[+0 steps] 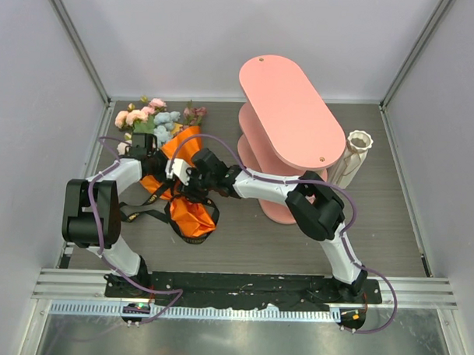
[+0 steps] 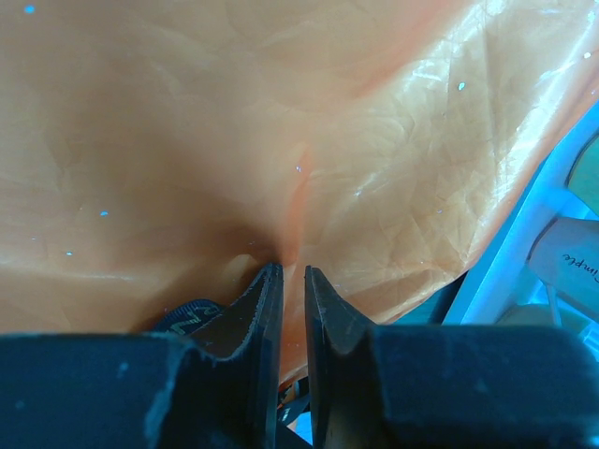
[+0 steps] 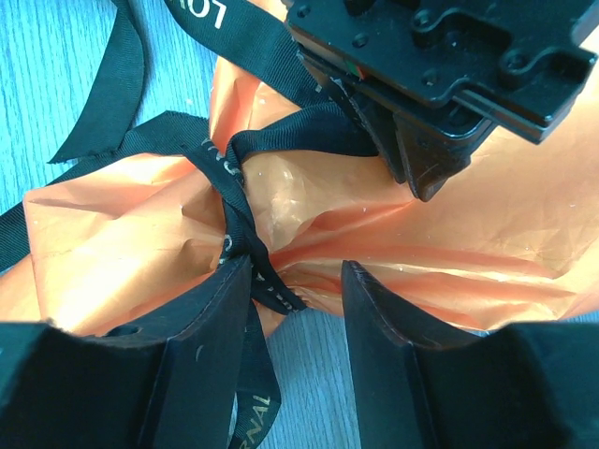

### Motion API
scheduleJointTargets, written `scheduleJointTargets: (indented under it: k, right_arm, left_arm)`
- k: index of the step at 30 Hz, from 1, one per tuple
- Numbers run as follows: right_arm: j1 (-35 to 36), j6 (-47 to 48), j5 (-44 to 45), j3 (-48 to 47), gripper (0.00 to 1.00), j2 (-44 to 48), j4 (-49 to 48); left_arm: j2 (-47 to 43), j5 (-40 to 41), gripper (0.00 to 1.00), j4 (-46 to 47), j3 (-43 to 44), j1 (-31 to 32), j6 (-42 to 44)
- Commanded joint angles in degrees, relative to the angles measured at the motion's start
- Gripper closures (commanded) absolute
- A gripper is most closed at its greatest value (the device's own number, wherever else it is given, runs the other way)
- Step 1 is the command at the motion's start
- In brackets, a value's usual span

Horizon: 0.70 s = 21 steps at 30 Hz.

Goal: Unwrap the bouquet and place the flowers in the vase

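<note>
The bouquet lies on the table at the left, its orange paper [image 1: 190,217] crumpled and its flowers [image 1: 149,117] pointing to the back wall. My left gripper [image 1: 164,176] is shut on a fold of the orange paper [image 2: 309,122], which runs down between its fingertips [image 2: 270,281]. My right gripper [image 3: 295,271] stands open at the cone's pinched waist, touching the black ribbon [image 3: 234,220] with its left finger [image 3: 220,318]; the wood shows between the jaws. The left gripper's fingers [image 3: 421,168] pinch the paper just beyond. The cream vase [image 1: 357,147] stands at the right, far from both grippers.
A pink three-tier oval shelf [image 1: 290,109] stands between the bouquet and the vase, behind my right arm. Loose black ribbon ends [image 1: 138,214] trail on the wood near the left arm. Grey walls close in the table at the left, back and right.
</note>
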State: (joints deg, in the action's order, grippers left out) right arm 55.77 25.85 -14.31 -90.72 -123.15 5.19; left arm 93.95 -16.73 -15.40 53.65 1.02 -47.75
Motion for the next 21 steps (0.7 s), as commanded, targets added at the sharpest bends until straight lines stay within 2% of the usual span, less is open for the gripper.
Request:
scheduleJointTargets:
  k: [1, 8, 11, 12, 14, 18, 19, 21]
  right_arm:
    - [0.66, 0.52, -2.66, -1.39, 0.5, -0.68, -0.45]
    - [0.66, 1.05, -5.73, -2.88, 0.46, -3.23, -0.89]
    - [0.66, 0.96, -4.16, -3.94, 0.5, -4.73, -1.49]
    - [0.83, 0.79, -2.41, -3.68, 0.58, -4.55, -2.89]
    - [1.01, 0.26, -0.29, -2.28, 0.63, -3.07, -4.83]
    - [1.1, 0.17, 1.56, -1.39, 0.82, 0.01, -6.77]
    - [1.18, 0.08, 2.26, -1.13, 0.9, 0.8, -6.95]
    - [1.27, -0.18, 2.79, 0.1, 0.94, 2.82, -7.56]
  left_arm:
    - [-0.43, -0.41, 0.81, 1.25, -0.39, 0.21, 0.64]
    - [-0.26, -0.41, 0.81, 1.25, -0.56, 0.13, 0.64]
    - [-0.35, -0.32, 0.81, 1.25, -0.82, 0.21, 0.55]
    - [-0.26, -0.23, 0.81, 1.25, -0.91, 0.21, 0.64]
    - [-0.35, 0.03, 0.81, 1.16, -1.0, 0.21, 0.9]
    - [0.09, 0.64, 0.81, 0.98, -1.09, 0.13, 1.16]
    - [0.26, 0.91, 0.81, 0.72, -1.09, 0.13, 1.25]
    - [0.53, 1.61, 0.81, 0.63, -1.09, 0.21, 1.08]
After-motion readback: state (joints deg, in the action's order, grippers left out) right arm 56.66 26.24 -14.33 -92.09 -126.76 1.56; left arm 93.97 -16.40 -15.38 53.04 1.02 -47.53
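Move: The black ribbon's crossing at the neck of the orange wrapping lies some 2 cm to the left of my open right fingers, about 1 cm back and 2 cm below. The wrapping's tail is about 9 cm back and 2 cm to the right; the flower heads are roughly 17 cm ahead and 7 cm left, at about the height of the neck. From my left hand the crossing is about 6 cm back, 1 cm right and 2 cm down. I sink my right fingers about 2 cm onto the ribbon crossing and ease them left by nearly as much, then close from half open to almost shut, pinching the ribbon against the wrapping's neck and lifting about half a centimetre at the end. My left hand stays in place beside it, keeping its narrow hold on the ribbon strand that runs over from the crossing. ##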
